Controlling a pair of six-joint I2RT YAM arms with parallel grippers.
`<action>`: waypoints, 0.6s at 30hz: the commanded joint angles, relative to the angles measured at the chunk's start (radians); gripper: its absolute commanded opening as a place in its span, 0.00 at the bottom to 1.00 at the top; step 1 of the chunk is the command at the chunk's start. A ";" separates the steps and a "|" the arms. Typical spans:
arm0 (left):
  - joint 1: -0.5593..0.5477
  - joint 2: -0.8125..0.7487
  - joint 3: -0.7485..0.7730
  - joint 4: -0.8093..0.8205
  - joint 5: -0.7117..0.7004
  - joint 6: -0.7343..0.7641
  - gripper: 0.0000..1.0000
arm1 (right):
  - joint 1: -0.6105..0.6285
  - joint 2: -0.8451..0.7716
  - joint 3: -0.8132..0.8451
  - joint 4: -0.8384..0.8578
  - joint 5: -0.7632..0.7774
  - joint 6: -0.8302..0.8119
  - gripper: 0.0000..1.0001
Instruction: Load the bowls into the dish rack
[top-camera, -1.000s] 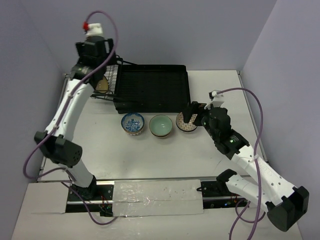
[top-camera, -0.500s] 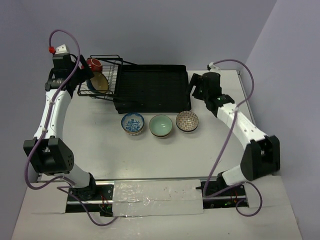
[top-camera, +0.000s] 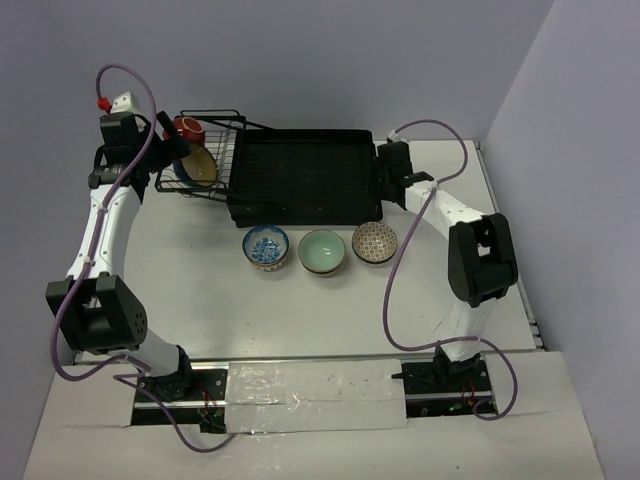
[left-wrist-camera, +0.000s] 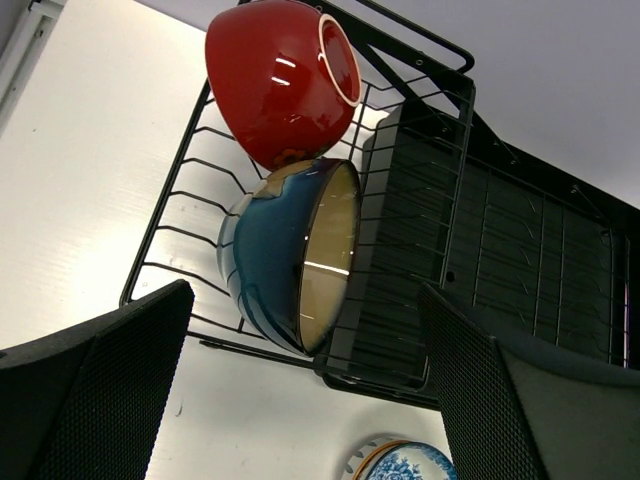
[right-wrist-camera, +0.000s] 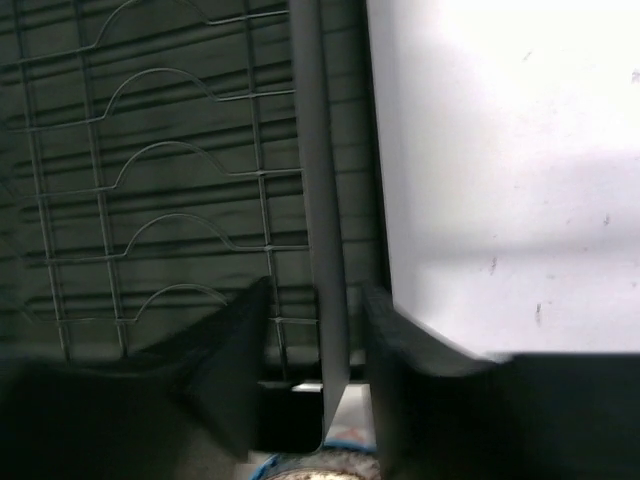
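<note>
The black dish rack (top-camera: 300, 180) lies at the back with its wire basket (top-camera: 228, 140) on the left end. A red bowl (top-camera: 189, 129) and a blue bowl with a tan inside (top-camera: 201, 167) stand on edge in the basket. A blue-and-white bowl (top-camera: 265, 247), a green bowl (top-camera: 322, 251) and a patterned bowl (top-camera: 374, 242) sit in a row in front of the rack. My left gripper (left-wrist-camera: 305, 300) hangs open and empty just left of the basket. My right gripper (right-wrist-camera: 315, 295) straddles the tray's right rim (right-wrist-camera: 312, 150), half open with a small gap on each side.
Both arms reach to the back of the white table (top-camera: 300, 310). Purple walls close in behind and on both sides. A taped strip (top-camera: 310, 385) runs along the near edge between the arm bases.
My right arm left the patterned bowl and swung back to the rack's right rim, its jaws narrowing. My left arm drew away leftwards from over the basket, uncovering the two bowls.
</note>
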 joint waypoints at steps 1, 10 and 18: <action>0.006 -0.035 -0.013 0.062 0.038 0.004 0.99 | -0.001 0.025 0.060 0.015 0.043 -0.005 0.43; 0.004 -0.018 -0.028 0.077 0.049 0.012 0.99 | -0.013 0.019 0.017 0.051 0.052 0.004 0.10; -0.036 0.021 -0.017 0.057 -0.009 0.035 0.99 | -0.015 0.014 -0.007 0.068 0.049 0.013 0.00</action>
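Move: Right beneath the right hand's half-closed fingers is the dish rack's right rim, about 1 cm ahead and 1 cm down. From that hand the patterned bowl stands some 12 cm back, 1 cm left, the green bowl 13 cm back, 14 cm left, both roughly 8 cm lower. From the open left hand the blue-and-cream bowl in the rack lies about 6 cm ahead, 3 cm right, 18 cm below; the red bowl is 15 cm ahead, straight in line, 17 cm below. Closing from about half open, the right fingers settle some 1 cm down over the dish rack's right side wall, pinch its rim between their pads and then keep hold there. Meanwhile the left hand, fingers still wide open and touching nothing, eases about 1.5 cm right and down towards the blue-and-cream bowl, barely turning clockwise. ##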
